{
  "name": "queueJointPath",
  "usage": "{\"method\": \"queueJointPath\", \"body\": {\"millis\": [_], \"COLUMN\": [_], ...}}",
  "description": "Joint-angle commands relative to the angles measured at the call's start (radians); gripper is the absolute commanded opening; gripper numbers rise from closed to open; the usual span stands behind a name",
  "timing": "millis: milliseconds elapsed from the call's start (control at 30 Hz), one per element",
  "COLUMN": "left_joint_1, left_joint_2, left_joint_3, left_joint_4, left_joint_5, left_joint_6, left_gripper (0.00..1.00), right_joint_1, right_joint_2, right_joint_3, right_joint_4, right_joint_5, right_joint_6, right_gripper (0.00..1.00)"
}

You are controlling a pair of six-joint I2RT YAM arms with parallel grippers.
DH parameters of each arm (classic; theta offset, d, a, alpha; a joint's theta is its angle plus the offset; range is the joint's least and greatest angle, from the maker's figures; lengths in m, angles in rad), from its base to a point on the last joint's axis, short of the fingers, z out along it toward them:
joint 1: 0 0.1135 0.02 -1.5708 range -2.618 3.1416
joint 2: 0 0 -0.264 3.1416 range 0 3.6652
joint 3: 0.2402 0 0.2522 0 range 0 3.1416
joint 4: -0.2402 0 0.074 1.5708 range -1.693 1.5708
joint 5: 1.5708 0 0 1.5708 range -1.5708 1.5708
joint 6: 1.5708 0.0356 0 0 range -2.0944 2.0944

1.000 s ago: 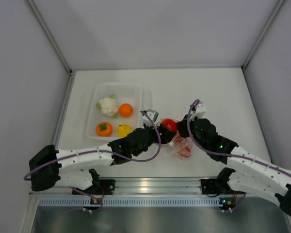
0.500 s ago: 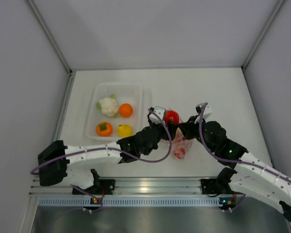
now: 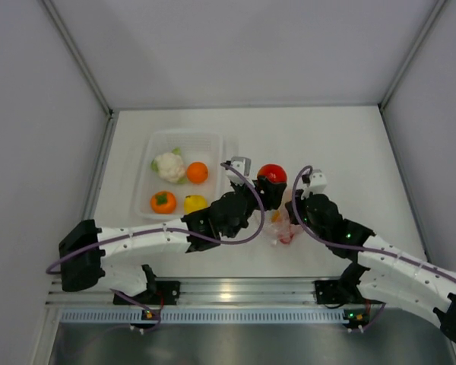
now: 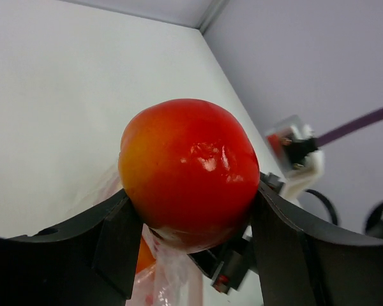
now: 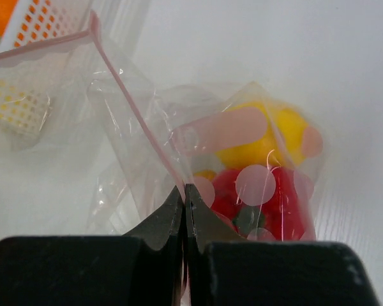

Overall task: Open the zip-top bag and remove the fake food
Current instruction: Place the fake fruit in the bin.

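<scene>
My left gripper is shut on a glossy red tomato, one piece of the fake food, held above the table just right of the tray. In the left wrist view the tomato fills the gap between the black fingers. Below it, the clear zip-top bag lies crumpled. My right gripper is shut on the bag's pink-striped edge. A yellow lemon and a red pepper show through the plastic.
A rigid clear tray at the left holds a cauliflower, an orange, a persimmon and a lemon. Grey walls close the table on three sides. Both arms come close together near the table's middle.
The left gripper has carried the tomato up and away from the bag, toward the back. The right gripper has kept its pinch on the bag's edge and shifted slightly.
</scene>
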Motion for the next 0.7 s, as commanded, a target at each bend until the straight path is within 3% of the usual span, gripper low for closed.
{"method": "queueJointPath", "body": {"millis": [0, 133, 300, 367, 533, 667], "left_joint_1": [0.006, 0.054, 0.12, 0.195, 0.489, 0.609], "left_joint_2": [-0.086, -0.124, -0.137, -0.146, -0.168, -0.034], "left_joint_3": [0.019, 0.048, 0.14, 0.126, 0.063, 0.131], "left_joint_4": [-0.033, -0.165, -0.503, -0.59, -0.598, -0.663], "left_joint_5": [0.143, 0.233, 0.04, 0.05, 0.305, 0.275], "left_joint_6": [-0.136, -0.158, -0.15, -0.159, -0.144, -0.063], "left_gripper": [0.0, 0.0, 0.0, 0.0, 0.0, 0.0], "right_joint_1": [-0.012, -0.034, -0.051, -0.055, -0.057, -0.055], "right_joint_2": [0.082, 0.168, 0.116, 0.079, 0.015, -0.073], "right_joint_3": [0.04, 0.074, 0.068, 0.068, 0.103, 0.105], "right_joint_4": [0.008, -0.004, -0.009, -0.012, -0.071, -0.093], "right_joint_5": [0.091, 0.099, 0.102, 0.103, 0.1, 0.108], "right_joint_6": [0.009, 0.028, 0.048, 0.045, 0.016, 0.007], "right_gripper": [0.0, 0.0, 0.0, 0.0, 0.0, 0.0]}}
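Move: The bin's middle lies about 28 cm to the left of the left hand, 14 cm ahead and some 23 cm below, with the red fruit already held clear of the bag. In the bin, the orange lies about 22 cm left and 13 cm ahead of that hand, the lemon 23 cm left and 5 cm ahead, and the cauliflower 32 cm left and 16 cm ahead. From the right hand, the bin is about 34 cm left, 15 cm ahead and 11 cm below. Keeping its grip on the red fruit, the left hand eases slightly back and up, then swings left some 17 cm and forward about 10 cm towards the bin, sinking as it goes, while the wrist turns counter-clockwise and the fingers tip down, each by about 20 degrees. The right hand keeps the bag's edge pinched in shut fingers, dipping and then rising again as it drifts slightly right. ##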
